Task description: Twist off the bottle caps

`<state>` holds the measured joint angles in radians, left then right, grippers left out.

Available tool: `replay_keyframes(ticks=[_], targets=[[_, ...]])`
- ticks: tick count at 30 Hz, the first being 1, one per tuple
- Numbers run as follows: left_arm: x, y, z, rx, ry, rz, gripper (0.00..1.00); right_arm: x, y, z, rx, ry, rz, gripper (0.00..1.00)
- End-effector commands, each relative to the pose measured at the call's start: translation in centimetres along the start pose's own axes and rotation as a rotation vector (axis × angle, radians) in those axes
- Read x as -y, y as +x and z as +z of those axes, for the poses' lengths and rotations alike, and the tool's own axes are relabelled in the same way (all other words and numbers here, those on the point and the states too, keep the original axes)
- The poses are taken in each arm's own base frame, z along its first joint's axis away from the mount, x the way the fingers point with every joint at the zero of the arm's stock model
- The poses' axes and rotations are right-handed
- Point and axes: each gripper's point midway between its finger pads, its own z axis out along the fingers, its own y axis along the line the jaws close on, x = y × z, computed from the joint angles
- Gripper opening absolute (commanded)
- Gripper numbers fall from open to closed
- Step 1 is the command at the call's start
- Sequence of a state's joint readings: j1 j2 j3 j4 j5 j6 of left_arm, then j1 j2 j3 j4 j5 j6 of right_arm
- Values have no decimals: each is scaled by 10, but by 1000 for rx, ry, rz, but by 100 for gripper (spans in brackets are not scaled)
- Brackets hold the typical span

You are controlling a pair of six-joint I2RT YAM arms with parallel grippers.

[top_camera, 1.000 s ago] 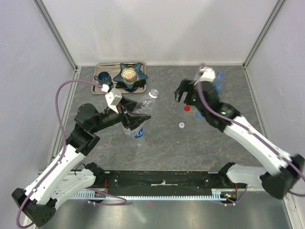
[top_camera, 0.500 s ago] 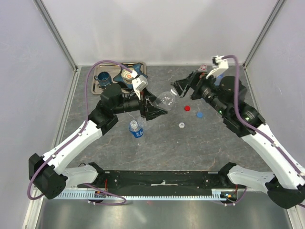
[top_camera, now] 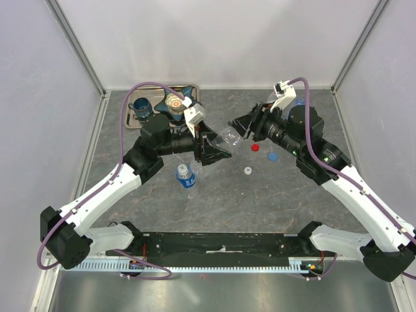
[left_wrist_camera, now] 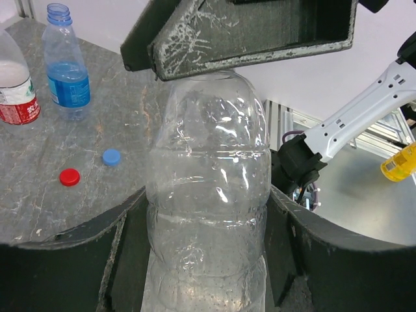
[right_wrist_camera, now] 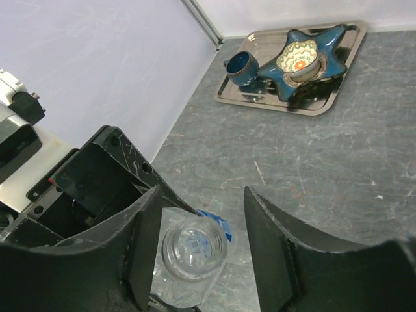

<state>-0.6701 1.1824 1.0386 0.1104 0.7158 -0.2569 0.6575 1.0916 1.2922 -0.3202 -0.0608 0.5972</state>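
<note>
My left gripper [top_camera: 211, 148] is shut on a clear plain bottle [top_camera: 225, 137] and holds it off the table, tilted with its neck toward the right arm. In the left wrist view the bottle [left_wrist_camera: 208, 214] fills the space between the fingers. My right gripper [top_camera: 242, 127] stands open round the neck [right_wrist_camera: 195, 244], one finger close beside it and a gap on the other side. The neck end looks clear and threaded; whether a cap sits on it I cannot tell. A red cap [top_camera: 255, 147], a blue cap [top_camera: 272, 156] and a white cap [top_camera: 247, 171] lie loose on the table.
A blue-labelled bottle [top_camera: 186, 175] stands below the held one. A red-labelled bottle [left_wrist_camera: 13, 84] and an uncapped blue one [left_wrist_camera: 65, 71] stand at the back right. The metal tray [right_wrist_camera: 328, 88] at the back left holds a dark blue mug [right_wrist_camera: 244, 65] and a star dish [right_wrist_camera: 299, 58].
The left arm lifted the clear bottle off the table and swung it right. The right gripper came in over its neck, and its jaws have narrowed.
</note>
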Motion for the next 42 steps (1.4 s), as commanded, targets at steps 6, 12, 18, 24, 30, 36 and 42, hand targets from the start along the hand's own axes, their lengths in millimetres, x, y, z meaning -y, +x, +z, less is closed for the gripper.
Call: replay_keyframes(ticks=[6,12,18,24,30,36,42], targets=[[0,-24,0,61,-22,75,57,-10,0,-10,25,-57,30,48],[-6,-27,0,74,-60,76,57,-8,1,-14,30,-53,34,26],[-17,-26,0,71,-120,44,78,0,-14,-23,78,11,-15,0],[-33,-44,-19,129,-280,68,99,19,-65,-48,186,221,-144,0],[-34,-70,-57,218,-436,99,99,94,-102,-73,249,739,-327,0],[-17,-75,-85,294,-460,131,99,162,-105,-115,375,1168,-354,0],[-11,-80,-113,359,-535,125,99,232,-112,-134,398,1329,-224,0]])
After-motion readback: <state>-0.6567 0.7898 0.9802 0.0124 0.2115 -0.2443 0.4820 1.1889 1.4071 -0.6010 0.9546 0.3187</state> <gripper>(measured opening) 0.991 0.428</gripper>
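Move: The clear open bottle is still in the left fingers, its middle at that hand; from the right hand, already around its neck, it lies some 5 cm back, 5 cm left and 6 cm down. The red-label bottle stands about 20 cm ahead and 14 cm right of the right hand, the open blue-label bottle 16 cm ahead and 20 cm right, both roughly 27 cm lower. The capped bottle is about 11 cm left of the left hand, level with it, some 22 cm down. The right fingers pinch shut on the clear bottle's neck while the left hand holds the bottle still; then the left fingers open wide and let go. The right hand carries the bottle some 23 cm right and a little forward, towards the two open bottles, rising first, then sinking, turning clockwise about 60 degrees. The left hand swings slightly forward and back, ending about 10 cm left and 8 cm up, turned some 30 degrees counter-clockwise. ##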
